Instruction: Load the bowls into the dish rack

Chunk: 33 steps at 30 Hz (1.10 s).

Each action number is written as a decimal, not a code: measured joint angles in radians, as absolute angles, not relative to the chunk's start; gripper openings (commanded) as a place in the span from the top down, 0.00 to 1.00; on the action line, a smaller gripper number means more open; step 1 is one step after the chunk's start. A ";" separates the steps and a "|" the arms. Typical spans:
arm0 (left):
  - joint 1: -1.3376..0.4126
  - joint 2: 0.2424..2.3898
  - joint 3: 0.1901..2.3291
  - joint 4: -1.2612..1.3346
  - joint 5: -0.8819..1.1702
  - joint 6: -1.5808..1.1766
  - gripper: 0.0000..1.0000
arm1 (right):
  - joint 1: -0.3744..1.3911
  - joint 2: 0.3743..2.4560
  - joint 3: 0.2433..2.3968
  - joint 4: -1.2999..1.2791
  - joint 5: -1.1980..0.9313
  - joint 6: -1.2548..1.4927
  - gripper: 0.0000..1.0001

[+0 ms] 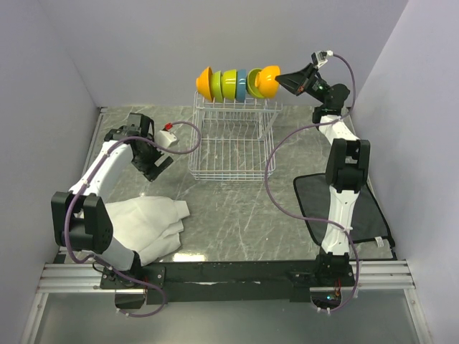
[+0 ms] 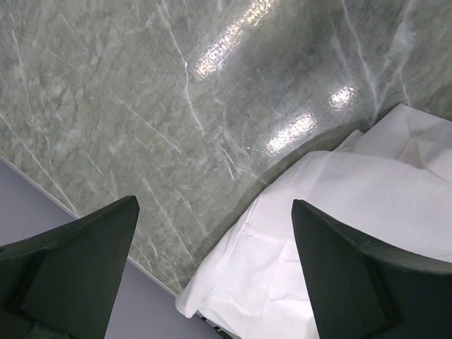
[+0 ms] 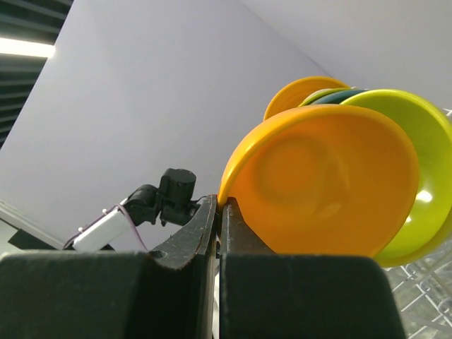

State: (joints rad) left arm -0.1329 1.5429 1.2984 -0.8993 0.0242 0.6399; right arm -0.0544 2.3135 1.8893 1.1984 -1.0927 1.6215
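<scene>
The white wire dish rack (image 1: 231, 147) stands at the back middle of the table. Several bowls stand on edge in a row on its raised tier: orange (image 1: 204, 83), lime, lime (image 1: 229, 84), blue (image 1: 242, 84), lime (image 1: 254, 82). My right gripper (image 1: 281, 79) is shut on the rim of an orange bowl (image 1: 268, 80) at the row's right end; in the right wrist view the orange bowl (image 3: 328, 187) fills the centre, pinched at my gripper (image 3: 224, 208), with a lime bowl (image 3: 424, 183) behind it. My left gripper (image 1: 153, 170) is open and empty over the table, left of the rack.
A crumpled white cloth (image 1: 147, 226) lies at the front left, also in the left wrist view (image 2: 339, 233). A black mat (image 1: 344, 208) lies at the right under the right arm.
</scene>
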 measured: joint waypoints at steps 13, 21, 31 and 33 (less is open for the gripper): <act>-0.170 1.543 1.296 -0.897 0.020 0.635 0.03 | -0.082 2.316 1.877 1.108 -1.087 1.528 1.00; -0.185 1.543 1.296 -0.896 0.018 0.634 0.03 | -0.087 2.354 1.881 1.060 -1.081 1.486 1.00; -0.196 1.546 1.296 -0.894 0.013 0.632 0.03 | -0.088 2.355 1.884 1.048 -1.082 1.468 1.00; -0.197 1.549 1.296 -0.894 0.012 0.632 0.03 | -0.087 2.359 1.893 1.060 -1.094 1.468 1.00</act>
State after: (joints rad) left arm -0.1970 1.5486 1.2961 -0.8936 0.0124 0.6319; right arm -0.0872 2.3592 1.8931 1.0595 -1.0943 1.4677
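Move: The right end of the dish rack's upper shelf, where the held orange bowl is going, lies about 7 cm ahead of the right hand, barely 1 cm to its left and 8 cm below. The green bowl leans there some 6 cm ahead, 7 cm left and 6 cm down, with the blue bowl about 7 cm ahead, 12 cm left and 7 cm down. From the left hand that shelf end is roughly 27 cm ahead, 43 cm right and 13 cm up. The orange bowl, still pinched at its rim in the right fingers, is lowered about 4 cm while being carried some 3 cm forward and 2 cm right, down into the shelf end beside the green bowl. The wrist turns barely 5 degrees clockwise, then the hand holds there, fingers still shut. The empty, open left hand drifts about 2 cm right. ##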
